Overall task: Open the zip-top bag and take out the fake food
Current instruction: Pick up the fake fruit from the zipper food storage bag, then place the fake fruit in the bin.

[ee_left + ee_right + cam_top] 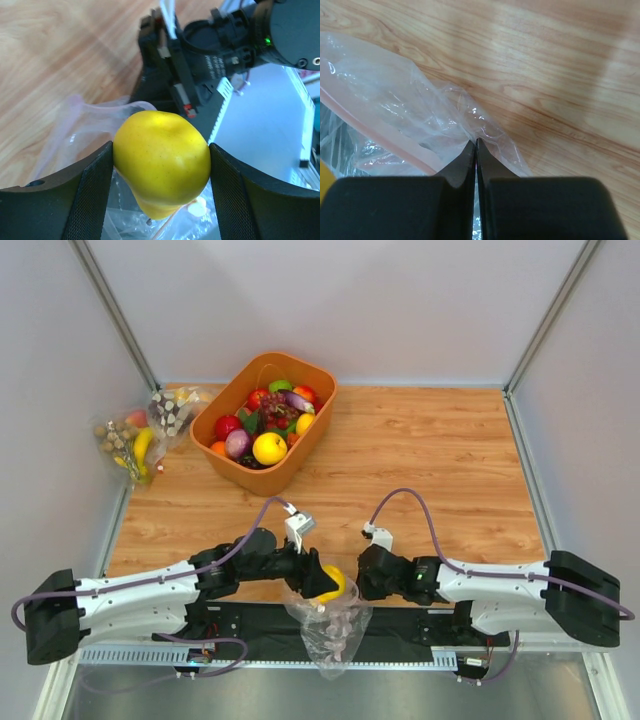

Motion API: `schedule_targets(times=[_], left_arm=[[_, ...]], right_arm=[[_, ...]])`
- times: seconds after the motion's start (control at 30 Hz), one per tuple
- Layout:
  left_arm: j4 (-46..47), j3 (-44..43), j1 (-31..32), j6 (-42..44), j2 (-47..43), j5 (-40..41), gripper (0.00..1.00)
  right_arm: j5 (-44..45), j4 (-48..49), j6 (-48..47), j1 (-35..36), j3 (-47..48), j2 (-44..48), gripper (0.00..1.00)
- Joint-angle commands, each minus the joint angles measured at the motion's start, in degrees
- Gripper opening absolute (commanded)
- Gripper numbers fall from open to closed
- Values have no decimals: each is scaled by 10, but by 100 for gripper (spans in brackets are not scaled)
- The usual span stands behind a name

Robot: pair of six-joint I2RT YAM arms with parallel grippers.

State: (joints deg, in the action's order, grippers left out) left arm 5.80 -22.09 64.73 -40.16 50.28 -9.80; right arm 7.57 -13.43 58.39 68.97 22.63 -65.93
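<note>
A glossy yellow pear-shaped piece of fake food (161, 161) sits between the two pads of my left gripper (161, 175), which is shut on it just above the mouth of the zip-top bag (85, 125). From above, the yellow fruit (334, 583) hangs at the near table edge with the clear bag (330, 628) drooping below it. My right gripper (475, 145) is shut on a fold of the bag (395, 105) near its pink zip strip (375, 135). In the top view that gripper (358, 575) is right beside the fruit.
An orange basket (300, 450) with several pieces of plastic produce stands at the back left. Two other clear bags (140, 435) with a banana and nuts lie against the left wall. Grey walls close in the wooden table (430, 460).
</note>
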Motion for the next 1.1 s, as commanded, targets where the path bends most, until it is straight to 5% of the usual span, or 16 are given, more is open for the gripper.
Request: schedule_targets(times=[0.0, 0.23, 0.6, 0.77, 1.07], left_arm=[[20, -57, -2, 5, 22, -96, 37], [13, -73, -4, 14, -28, -96, 37], [-108, -198, -28, 138, -31, 73, 37], [-176, -294, -156, 163, 7, -13, 38], [-313, -473, -365, 221, 92, -2, 38]], right_arm=[[53, -55, -27, 0, 36, -5, 0], [60, -63, -49, -29, 57, 21, 0], [71, -109, -80, -44, 90, 51, 0], [39, -123, -141, -141, 113, 66, 0], [-15, -180, -252, -321, 166, 88, 0]])
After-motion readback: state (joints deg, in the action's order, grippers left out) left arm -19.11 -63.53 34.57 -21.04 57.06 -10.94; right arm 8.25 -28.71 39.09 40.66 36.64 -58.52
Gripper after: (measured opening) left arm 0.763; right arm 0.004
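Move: The left hand already holds the yellow fruit above the open bag's mouth. The orange bin's middle lies about 37 cm ahead of this hand, 14 cm left and some 6 cm lower; a filled bag stands roughly 26 cm left of the bin and 4 cm farther out. The open bag's middle is about 7 cm back, 2 cm right and 10 cm below the left hand. From the right hand, still pinching it, the open bag lies 6 cm left and 7 cm back; the bin is about 37 cm ahead, 23 cm left and 7 cm higher. Keeping its grip on the yellow fruit, the left hand draws back slightly as it lifts clear of the open bag, then sweeps forward, still rising and later bearing left, to end some 20 cm higher and 17 cm farther out, nearer the orange bin, its fingers swinging counter-clockwise and tipping up to about 30 degrees in all. The right hand, shut on the bag's edge throughout, goes forward about 12 cm, rising and drifting right, and draws the bag along from the table's near edge over the open table. ##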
